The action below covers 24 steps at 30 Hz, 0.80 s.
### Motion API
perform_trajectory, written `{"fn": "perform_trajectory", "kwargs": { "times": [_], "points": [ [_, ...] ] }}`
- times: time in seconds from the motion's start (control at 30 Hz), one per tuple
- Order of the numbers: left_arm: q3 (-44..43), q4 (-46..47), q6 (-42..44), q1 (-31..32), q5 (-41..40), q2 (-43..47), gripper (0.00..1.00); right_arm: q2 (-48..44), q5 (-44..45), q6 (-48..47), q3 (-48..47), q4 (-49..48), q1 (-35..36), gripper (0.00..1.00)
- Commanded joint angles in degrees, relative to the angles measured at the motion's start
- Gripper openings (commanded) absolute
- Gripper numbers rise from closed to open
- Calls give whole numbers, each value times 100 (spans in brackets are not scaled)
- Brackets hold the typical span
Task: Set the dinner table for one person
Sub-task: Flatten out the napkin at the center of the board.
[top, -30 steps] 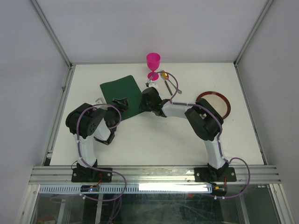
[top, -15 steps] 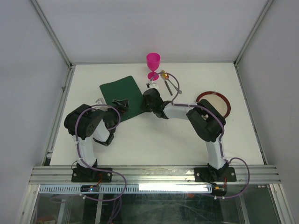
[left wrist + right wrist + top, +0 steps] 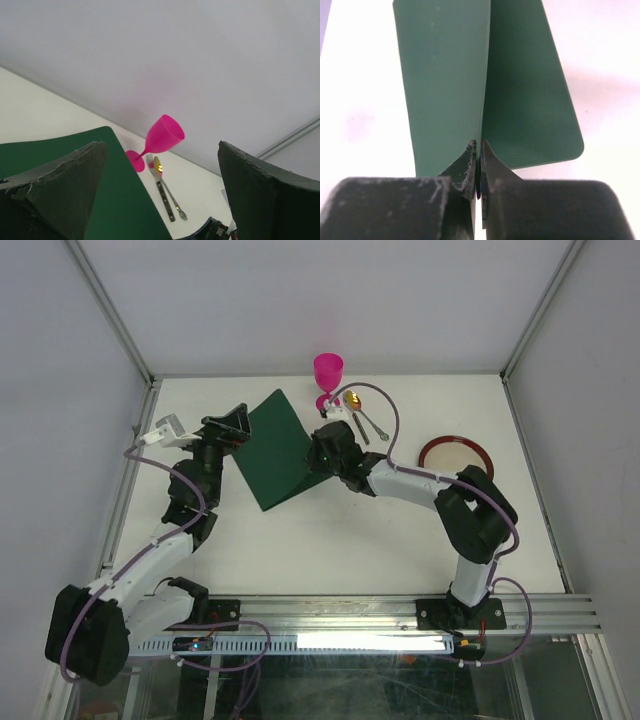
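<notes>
A dark green placemat [image 3: 278,452] lies tilted on the white dinner table [image 3: 330,540], its right edge raised. My right gripper [image 3: 318,454] is shut on that right edge; in the right wrist view the fingertips [image 3: 472,156] pinch the mat [image 3: 445,75], which folds up on both sides of them. My left gripper [image 3: 226,426] stands wide open high above the table, near the mat's left side, holding nothing. Its view looks over the mat [image 3: 125,200] toward a pink goblet [image 3: 162,136].
The pink goblet [image 3: 328,375] stands at the back middle. A fork and a spoon [image 3: 366,422] lie just right of it. A red-rimmed plate [image 3: 456,458] sits at the right. Aluminium rails [image 3: 330,612] edge the table.
The right gripper has shut on the placemat's edge, lifted it and turned the mat. The left arm has risen, its gripper now high above the table.
</notes>
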<state>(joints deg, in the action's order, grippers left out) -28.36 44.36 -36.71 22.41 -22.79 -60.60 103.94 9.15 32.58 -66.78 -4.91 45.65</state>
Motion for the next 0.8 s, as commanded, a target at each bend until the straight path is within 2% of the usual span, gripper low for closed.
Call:
{"fn": "perform_trajectory", "kwargs": {
  "times": [0.0, 0.2, 0.5, 0.77],
  "points": [
    [-360, -2531, 634, -24, -462, 880, 99, -336, -159, -393, -536, 171, 238, 0],
    [-419, -3650, 709, -22, -742, 1794, 99, 6, -782, -665, -1201, 495, 587, 0],
    [-695, -4940, 688, -25, -1100, 2491, 99, 631, -1595, -955, -2138, 623, 1164, 0],
    [-1057, -6132, 640, -25, -2166, 3722, 99, 1036, -1682, -1282, -2687, 819, 1505, 0]
  ]
}}
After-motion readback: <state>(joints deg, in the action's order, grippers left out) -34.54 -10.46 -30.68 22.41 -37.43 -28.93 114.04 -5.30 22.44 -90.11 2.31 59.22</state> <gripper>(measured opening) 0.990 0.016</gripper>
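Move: The right hand already pinches a raised fold of the napkin; the napkin's middle lies about 10 cm to its left, 6 cm ahead and 9 cm below. From that hand the pink goblet stands some 20 cm ahead and 4 cm to the right, and the spoon lies roughly 16 cm ahead and 14 cm right. The empty left hand has the napkin's middle about 7 cm ahead, 8 cm right and 27 cm below. Keeping its pinch on the napkin's raised fold, the right hand hauls it about 16 cm left and some 9 cm back, rising around 6 cm on the way and swinging counter-clockwise some 30 degrees. The open, empty left hand draws back and left at the same time, tipping its fingers down. ##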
